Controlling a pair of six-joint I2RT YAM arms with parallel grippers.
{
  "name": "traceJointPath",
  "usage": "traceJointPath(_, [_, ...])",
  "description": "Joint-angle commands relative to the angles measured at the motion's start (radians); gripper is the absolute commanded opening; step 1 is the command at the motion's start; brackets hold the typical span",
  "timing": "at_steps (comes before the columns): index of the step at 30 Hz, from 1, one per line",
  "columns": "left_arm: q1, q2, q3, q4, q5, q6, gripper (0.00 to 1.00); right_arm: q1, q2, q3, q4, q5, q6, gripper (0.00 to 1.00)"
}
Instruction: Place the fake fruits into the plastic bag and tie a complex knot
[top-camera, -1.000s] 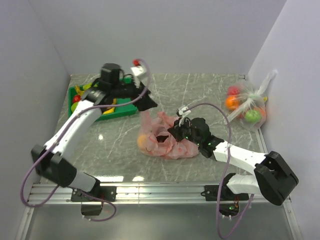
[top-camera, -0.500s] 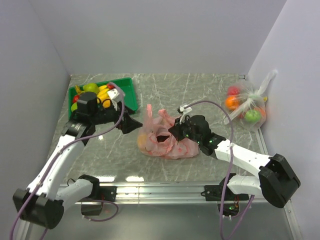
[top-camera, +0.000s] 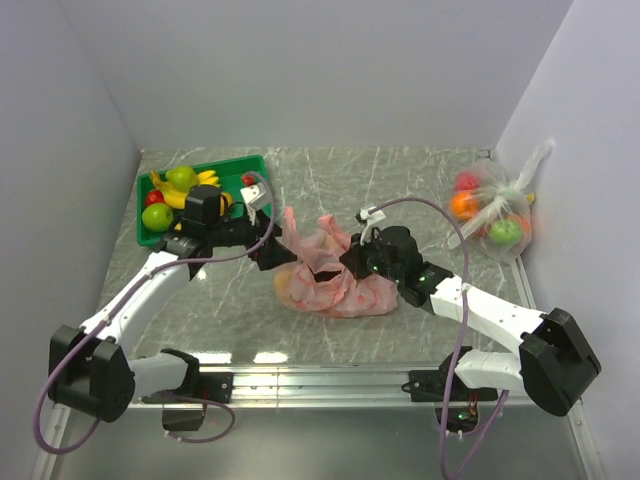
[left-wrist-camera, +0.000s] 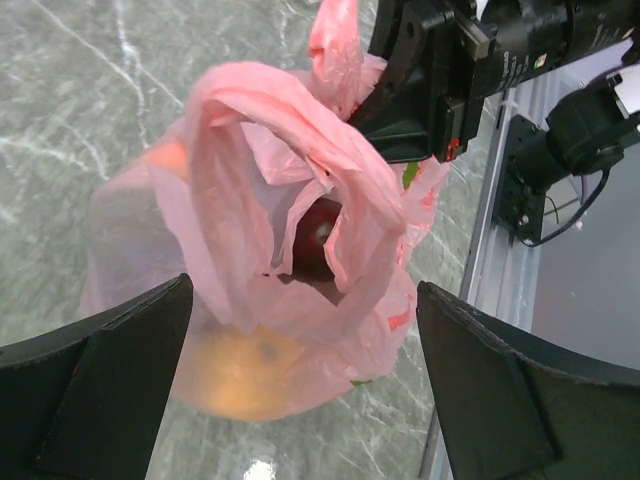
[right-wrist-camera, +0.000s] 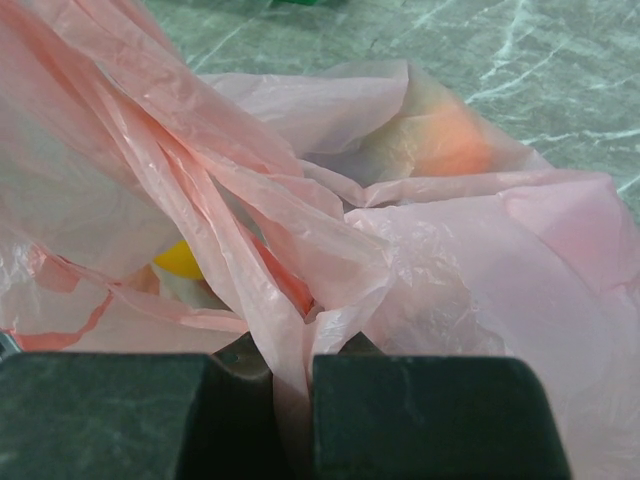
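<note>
The pink plastic bag (top-camera: 335, 285) lies mid-table with its mouth gaping (left-wrist-camera: 300, 200). Inside it I see an orange fruit (left-wrist-camera: 235, 365), a dark red fruit (left-wrist-camera: 315, 235) and a yellow one (right-wrist-camera: 180, 260). My right gripper (top-camera: 356, 262) is shut on a bunched fold of the bag's rim (right-wrist-camera: 292, 370). At the bag's left side my left gripper (top-camera: 275, 250) stands wide open, its fingers (left-wrist-camera: 100, 380) either side of the bag and holding nothing. More fake fruits (top-camera: 183, 178) lie in the green tray (top-camera: 262, 185). The pink bag has no knot yet.
A clear bag (top-camera: 495, 210) holding fruits leans at the right wall. The green tray stands at the back left, close behind my left arm. The metal rail (top-camera: 320, 380) runs along the near edge.
My left arm has come down from above the tray and bag to the bag's left side, and its jaws have opened wide. The right gripper has kept its hold.
</note>
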Motion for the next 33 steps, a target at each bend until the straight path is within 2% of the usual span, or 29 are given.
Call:
traceJointPath(1, [-0.028,0.039,-0.014,0.110,0.050,0.024,0.99,-0.007,-0.015,0.059,-0.023,0.015,-0.004,0.00])
traceJointPath(2, [-0.040,0.051,-0.001,0.110,0.060,0.041,0.98,-0.007,-0.012,0.064,-0.029,0.018,-0.007,0.00])
traceJointPath(3, [-0.043,0.074,0.006,0.110,0.077,0.055,0.76,-0.008,-0.007,0.076,-0.037,0.018,-0.011,0.00])
traceJointPath(4, [-0.046,0.085,0.018,0.103,0.096,0.068,0.59,-0.007,-0.004,0.082,-0.058,0.020,-0.019,0.00])
traceJointPath(6, [-0.052,0.109,0.062,0.049,0.160,0.131,0.35,-0.007,0.006,0.104,-0.080,0.024,-0.037,0.00])
traceJointPath(7, [-0.058,0.114,0.078,0.014,0.189,0.213,0.17,-0.008,0.013,0.113,-0.107,0.018,-0.048,0.00])
traceJointPath(8, [-0.083,0.116,0.114,-0.026,0.209,0.264,0.10,-0.010,0.020,0.125,-0.126,0.015,-0.065,0.00])
traceJointPath(9, [-0.100,0.128,0.137,-0.133,0.220,0.320,0.07,-0.007,0.039,0.148,-0.141,0.006,-0.073,0.00])
traceJointPath(10, [-0.141,0.139,0.160,-0.185,0.225,0.431,0.03,-0.008,0.049,0.162,-0.175,-0.008,-0.082,0.00])
traceJointPath(12, [-0.179,0.180,0.229,-0.323,0.229,0.536,0.01,-0.008,0.083,0.202,-0.204,-0.063,-0.099,0.00])
traceJointPath(16, [-0.242,0.260,0.303,-0.432,0.219,0.685,0.01,-0.007,0.132,0.263,-0.275,-0.146,-0.120,0.00])
traceJointPath(20, [-0.249,0.335,0.386,-0.542,0.183,0.777,0.01,-0.016,0.135,0.296,-0.330,-0.222,-0.155,0.01])
traceJointPath(21, [-0.247,0.350,0.395,-0.568,0.182,0.792,0.01,-0.020,0.122,0.299,-0.341,-0.239,-0.163,0.08])
traceJointPath(22, [-0.247,0.355,0.403,-0.595,0.179,0.818,0.00,-0.031,0.112,0.299,-0.359,-0.247,-0.169,0.29])
traceJointPath(23, [-0.245,0.355,0.405,-0.602,0.177,0.822,0.01,-0.040,0.087,0.299,-0.365,-0.259,-0.183,0.39])
traceJointPath(24, [-0.244,0.349,0.401,-0.602,0.176,0.823,0.01,-0.049,0.071,0.293,-0.370,-0.272,-0.191,0.59])
traceJointPath(27, [-0.241,0.343,0.394,-0.612,0.171,0.829,0.01,-0.100,0.030,0.297,-0.413,-0.342,-0.218,0.70])
traceJointPath(33, [-0.236,0.337,0.408,-0.649,0.157,0.854,0.01,-0.200,-0.010,0.303,-0.513,-0.460,-0.312,0.74])
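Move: The pink bag's left handle loop stands just off the open left fingertips, about 3 cm to their right and roughly 1 cm lower, level fore and aft. From the left hand, the dark red fruit showing in the bag mouth lies some 9 cm right, 5 cm back and 10 cm down, and the bunched plastic already held by the right hand is about 15 cm right, 3 cm back and 3 cm lower. For the right hand, the loop is roughly 12 cm left, 3 cm forward and 2 cm up. The left hand slips right and down a couple of centimetres while its wide-open fingers shut and pinch the handle loop, then carries the loop on across the bag mouth towards the right hand and back, ending about 6 cm right, 5 cm back and 4 cm down, with some 35 degrees of clockwise turn. The right hand keeps its pinch on the bunched plastic at first, easing a little up and forward and then about 2 cm left, before it turns slightly counter-clockwise, spreads its fingers to let the plastic go, and draws off right and up. ##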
